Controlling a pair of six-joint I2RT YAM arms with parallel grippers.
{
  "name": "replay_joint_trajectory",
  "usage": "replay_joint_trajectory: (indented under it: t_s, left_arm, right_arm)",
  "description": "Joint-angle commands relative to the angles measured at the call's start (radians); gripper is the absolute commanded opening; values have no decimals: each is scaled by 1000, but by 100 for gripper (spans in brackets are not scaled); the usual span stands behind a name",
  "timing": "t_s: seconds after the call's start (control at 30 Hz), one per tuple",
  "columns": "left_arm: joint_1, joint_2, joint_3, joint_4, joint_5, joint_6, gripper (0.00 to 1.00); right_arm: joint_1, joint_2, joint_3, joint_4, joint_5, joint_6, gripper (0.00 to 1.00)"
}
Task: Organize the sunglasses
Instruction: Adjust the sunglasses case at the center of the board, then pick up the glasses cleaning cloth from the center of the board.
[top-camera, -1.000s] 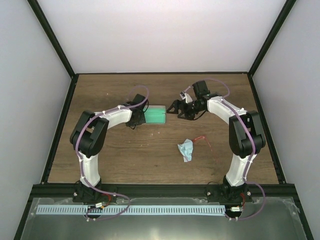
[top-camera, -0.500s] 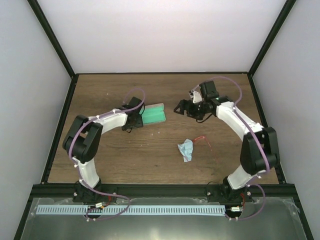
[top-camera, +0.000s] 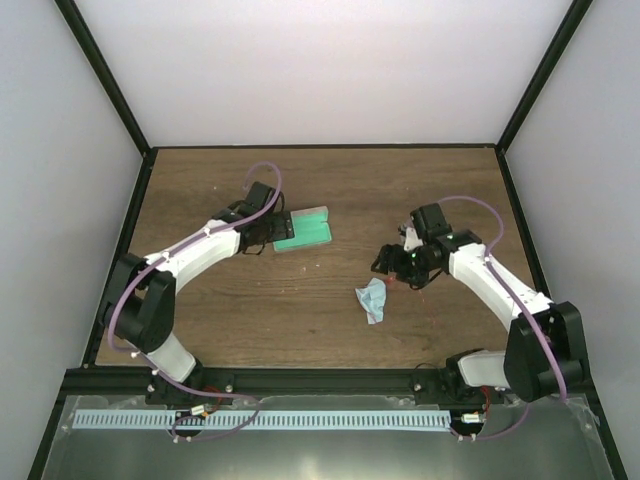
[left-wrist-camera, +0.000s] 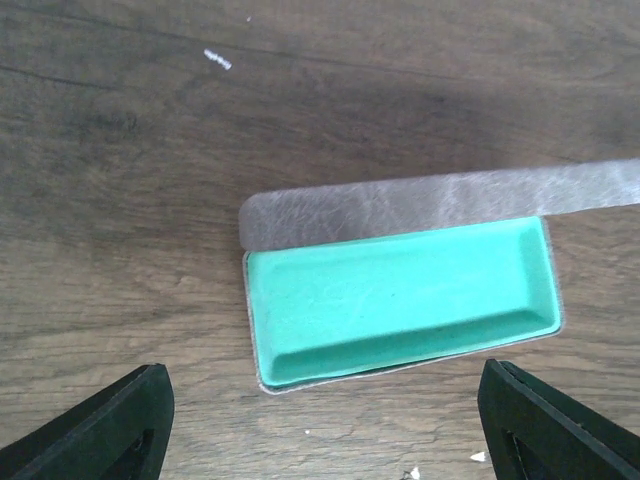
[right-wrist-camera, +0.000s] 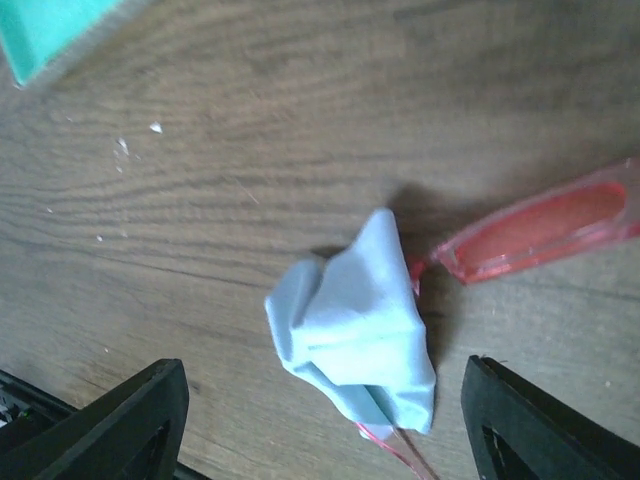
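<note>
The sunglasses (right-wrist-camera: 540, 232), with a thin red frame and reddish lenses, lie on the wood right of a crumpled light-blue cloth (right-wrist-camera: 355, 320), which covers part of them. One red arm pokes out under the cloth. My right gripper (right-wrist-camera: 325, 425) hovers open above the cloth, holding nothing. In the top view that gripper (top-camera: 395, 265) hides most of the sunglasses. The grey case (left-wrist-camera: 400, 300) lies open with its green lining up and its lid flap (left-wrist-camera: 440, 200) folded back. My left gripper (left-wrist-camera: 325, 440) is open just short of the case's near edge, touching nothing.
A corner of the case (right-wrist-camera: 50, 30) shows at the right wrist view's top left. In the top view the case (top-camera: 308, 229) is left of centre and the cloth (top-camera: 372, 298) is nearer the front. Black frame rails (top-camera: 120, 240) border the table.
My left gripper went from shut to open and rose beside the case. My right arm swung from beside the case down to the cloth and sunglasses, its jaws narrowing a little.
</note>
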Motion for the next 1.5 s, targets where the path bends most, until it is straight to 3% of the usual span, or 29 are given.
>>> replay_joint_trajectory:
  t_s: [0.0,0.13,0.57,0.77,0.97,1.27,1.47]
  left_arm:
    - [-3,-37,45,-4,21,2,85]
    - [-3,-23,76,-33,12,27,86]
    - [-3,-57,16,-34,-9,26,86]
    - [-2,-60,26,-43,-22,39,86]
    - [-2,-58,33,-43,-15,33,85]
    - [33,-92,35,-66,-11,8,85]
    - [148,-167,-19,-53,36,-17,85]
  right_arm:
    - [3,0,-81,42,-67,29,73]
    - [4,8,-137,84,-98,36,61]
    - [4,79,-196,185,-126,25,38]
    - [4,88,-161,162,-116,10,16]
    - [6,31,-99,76,-129,8,4]
    - [57,-33,73,-47,-220,14,1]
    - [283,124,280,-26,-234,46,1]
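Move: The blue cloth lies about 8 cm below the right hand, 4 cm back and 1 cm to its left. Its neighbour is the red sunglasses, partly under it, about 2 cm back and 5 cm right of the hand; the open case is some 11 cm ahead and 16 cm left. From the left hand the cloth is roughly 15 cm back and 19 cm right. The right fingers close from well open and pinch the cloth after the hand sinks about 6 cm and draws back 3 to 4 cm; they then lift it some 12 cm, swinging left about 6 cm with a slight counter-clockwise turn. The left hand, still open, rises a little and late on moves left, away from the case. ##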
